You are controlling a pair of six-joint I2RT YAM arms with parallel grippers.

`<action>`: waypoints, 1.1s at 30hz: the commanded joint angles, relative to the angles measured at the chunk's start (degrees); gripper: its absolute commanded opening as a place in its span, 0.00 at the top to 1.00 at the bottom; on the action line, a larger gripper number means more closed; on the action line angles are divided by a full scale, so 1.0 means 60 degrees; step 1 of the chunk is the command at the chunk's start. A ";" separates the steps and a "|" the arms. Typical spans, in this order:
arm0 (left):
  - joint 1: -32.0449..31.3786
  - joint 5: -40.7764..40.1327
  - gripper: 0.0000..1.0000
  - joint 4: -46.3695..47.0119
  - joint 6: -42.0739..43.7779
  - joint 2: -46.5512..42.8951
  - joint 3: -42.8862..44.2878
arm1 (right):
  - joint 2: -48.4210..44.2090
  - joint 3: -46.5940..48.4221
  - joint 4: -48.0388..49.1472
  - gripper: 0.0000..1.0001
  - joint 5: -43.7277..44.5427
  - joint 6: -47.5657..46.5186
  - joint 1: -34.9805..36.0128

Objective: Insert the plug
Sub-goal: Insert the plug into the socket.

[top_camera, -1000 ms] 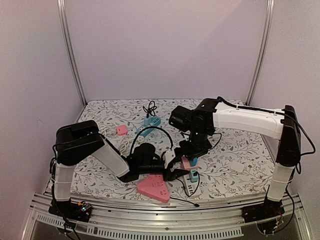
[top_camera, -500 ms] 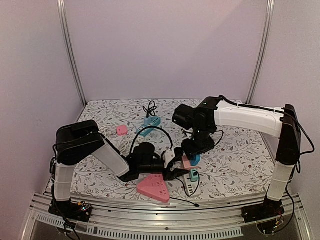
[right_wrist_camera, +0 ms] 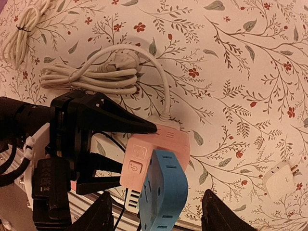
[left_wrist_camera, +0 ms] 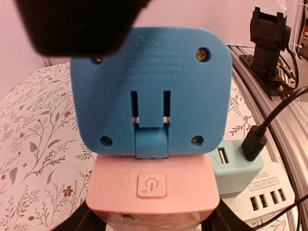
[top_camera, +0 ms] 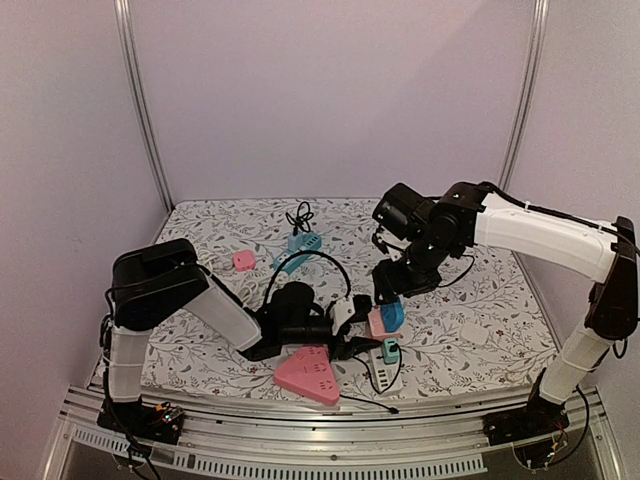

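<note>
The blue plug (left_wrist_camera: 149, 91) stands seated in the top of a pink socket cube (left_wrist_camera: 151, 185); in the top view the plug (top_camera: 392, 314) and the cube (top_camera: 374, 324) sit mid-table. My left gripper (top_camera: 350, 322) is shut on the pink cube, its black fingers (right_wrist_camera: 139, 126) pressed on two opposite sides. Lifted above and behind the plug (right_wrist_camera: 163, 190), my right gripper (right_wrist_camera: 161, 214) is open, its fingertips (right_wrist_camera: 103, 214) wide apart and touching nothing. The cube's white cord (right_wrist_camera: 91, 77) lies coiled behind it.
Beside the cube lies a white power strip (left_wrist_camera: 262, 192) holding a teal USB charger (left_wrist_camera: 236, 166) with a black cable (left_wrist_camera: 257, 139). A pink triangular strip (top_camera: 305, 375) lies near the front edge. Farther off are a teal strip (top_camera: 300, 245), a small pink cube (top_camera: 243, 260) and a white adapter (right_wrist_camera: 281, 178).
My right gripper has opened, let go of the blue plug, and risen back and to the right. The plug stays in the pink cube; the left arm has not moved.
</note>
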 commanded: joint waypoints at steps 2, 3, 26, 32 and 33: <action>-0.0102 -0.0138 0.90 -0.0948 0.0643 0.0409 -0.0059 | -0.0359 -0.0325 -0.0652 0.43 0.0165 0.0620 -0.0089; -0.0102 -0.0081 0.90 -0.0979 0.0637 0.0421 -0.0065 | -0.0347 -0.0377 -0.0614 0.44 0.0064 0.0674 -0.0093; -0.0014 0.0213 0.89 -0.1028 0.0700 0.0761 0.0116 | 0.0491 -0.0393 0.0118 0.96 -0.1544 0.0798 -0.0095; 0.0008 0.0235 0.88 -0.1037 0.0724 0.0855 0.0168 | 0.0669 -0.0390 0.0108 1.00 -0.1852 0.0856 0.0008; 0.0013 0.0229 0.88 -0.1047 0.0726 0.0874 0.0179 | 0.0708 -0.0387 0.0106 1.00 -0.1896 0.0862 0.0044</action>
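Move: The blue plug already stands on edge on the pink socket block; its middle is about 1 cm back and 4 cm below the open right hand, level sideways. The pink block is straight below the hand, some 9 cm down and 1 cm left. The teal plug lies some 6 cm back and 11 cm down, level sideways. From the left hand, gripping the pink block, the blue plug is about 4 cm right and 5 cm up, level fore and aft. The blue plug is pinched anew from above: the right hand eases back about 2 cm and down some 1.5 cm, dipping a good centimetre to its right before coming back left, while its open fingers close on the plug's two broad faces and keep hold. The fingertips swing back towards the base by about 10 degrees. The left hand keeps its grip on the pink block from the side, almost still. ##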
